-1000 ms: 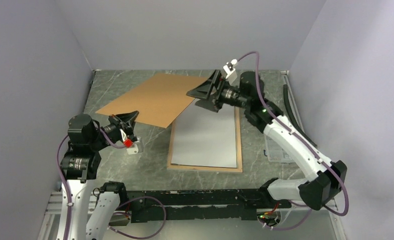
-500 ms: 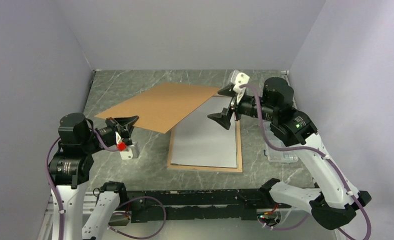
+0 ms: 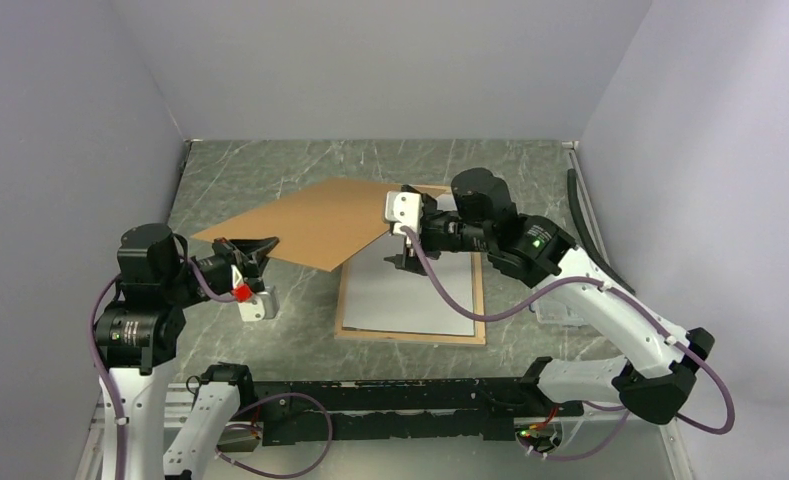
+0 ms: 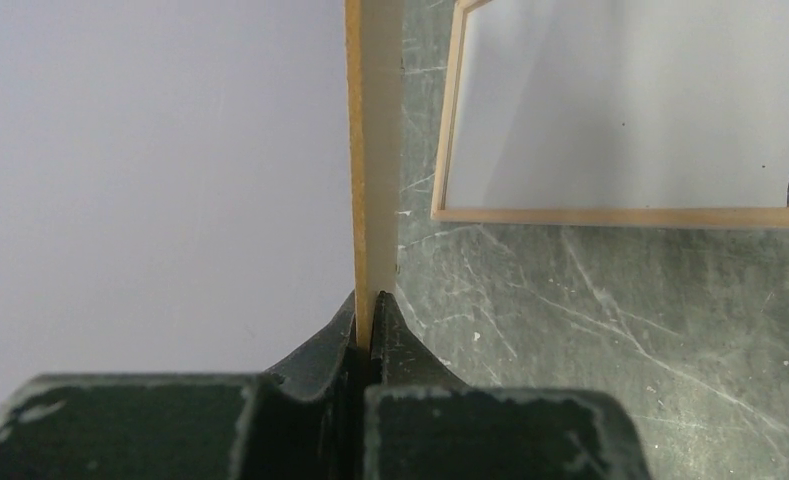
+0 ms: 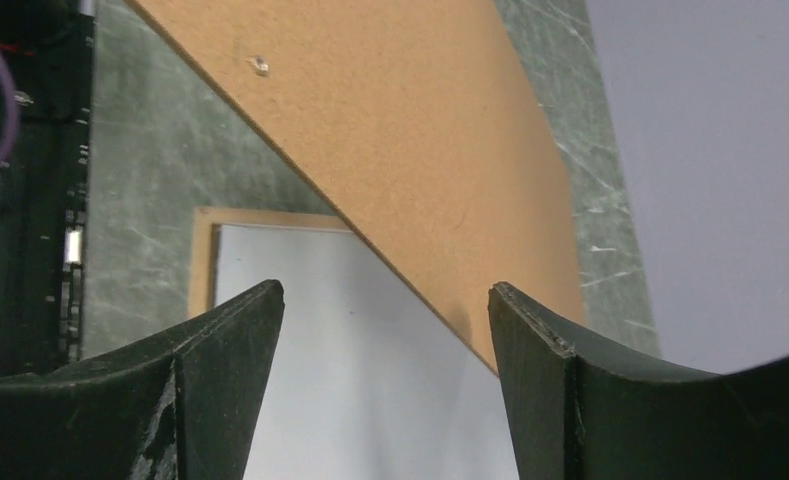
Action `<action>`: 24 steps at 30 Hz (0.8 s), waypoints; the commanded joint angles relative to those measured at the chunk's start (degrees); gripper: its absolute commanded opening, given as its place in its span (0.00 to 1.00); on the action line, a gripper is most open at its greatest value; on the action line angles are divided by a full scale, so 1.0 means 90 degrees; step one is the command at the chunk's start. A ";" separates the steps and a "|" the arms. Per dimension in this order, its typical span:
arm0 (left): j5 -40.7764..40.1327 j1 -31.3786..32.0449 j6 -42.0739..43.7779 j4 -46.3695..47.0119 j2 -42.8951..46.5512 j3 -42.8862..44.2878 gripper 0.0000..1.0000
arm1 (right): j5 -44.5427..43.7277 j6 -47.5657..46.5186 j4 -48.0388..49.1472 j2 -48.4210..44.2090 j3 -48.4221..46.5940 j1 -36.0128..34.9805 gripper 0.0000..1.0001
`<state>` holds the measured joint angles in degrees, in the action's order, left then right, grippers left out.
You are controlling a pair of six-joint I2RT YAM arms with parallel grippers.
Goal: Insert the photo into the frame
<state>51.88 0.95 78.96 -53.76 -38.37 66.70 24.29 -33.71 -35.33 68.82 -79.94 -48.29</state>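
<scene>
The frame [image 3: 410, 337] lies flat on the marble table, pale wood rim up, with a plain grey-white sheet [image 3: 410, 290] filling it. The photo's printed face is out of view. My left gripper [image 3: 258, 245] is shut on the near edge of the brown backing board [image 3: 315, 220], which hangs tilted over the frame's far left part. In the left wrist view the jaws [image 4: 375, 300] pinch the board's edge [image 4: 372, 150], with the frame [image 4: 620, 215] beyond. My right gripper [image 3: 402, 245] hovers open at the board's right edge; nothing sits between its fingers [image 5: 385, 290], and the board [image 5: 420, 130] and frame [image 5: 205, 260] lie below.
A clear plastic piece [image 3: 560, 308] lies at the table's right side, by a black strip [image 3: 582, 225] along the wall. A black rail [image 3: 400, 395] runs along the near edge. Grey walls close in the left, back and right.
My right arm let go of the board's far right corner, swung back, then came forward and left over the frame. The board sank lower. The left arm shifted slightly left, still gripping.
</scene>
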 commanded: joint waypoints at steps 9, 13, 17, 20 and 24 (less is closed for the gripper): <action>0.0621 0.0001 0.0491 0.0382 -0.0041 0.0545 0.03 | -0.1740 -0.0743 0.1580 0.0273 0.0312 -0.0640 0.41; 0.0598 -0.0003 0.0536 0.0467 -0.0043 0.0566 0.03 | -0.2330 -0.0935 0.2035 0.0177 0.0539 -0.0901 0.25; 0.0553 0.0002 0.0393 0.0842 -0.0004 0.0484 0.03 | -0.2678 -0.0994 0.2380 -0.0002 0.0669 -0.1117 0.01; 0.0502 -0.0001 0.0048 0.1357 0.0079 0.0376 0.32 | -0.2685 -0.0823 0.2469 -0.0178 0.0645 -0.1158 0.00; 0.0448 -0.0001 -0.0329 0.1892 0.0091 0.0340 0.77 | -0.2659 -0.0518 0.2717 -0.0394 0.0600 -0.1163 0.00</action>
<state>52.93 0.69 78.04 -46.41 -39.00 68.53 2.92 -42.76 -22.20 69.71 -72.64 -58.92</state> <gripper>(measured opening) 0.602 0.037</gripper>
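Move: The right hand's target is the right edge of the brown backing board, which slants between its open fingers with the grip spot about 2 cm ahead, 3 cm to the left and 1 cm lower. The frame, photo already in it, is centred about 12 cm ahead, 6 cm to the right and 31 cm below. From the left hand, which still holds the board, that edge is roughly 18 cm to the right and 3 cm ahead, while the frame is about 27 cm right, 13 cm ahead and 32 cm down. The right fingers shut on the backing board's right edge and pinch it, the hand easing about 3 cm forward and as much left while rolling close to 20 degrees, then slipping back about 1 cm and sinking slightly. The left hand stays put with its grip until the right has closed, then opens past halfway, lets go and rises some 3 cm. ##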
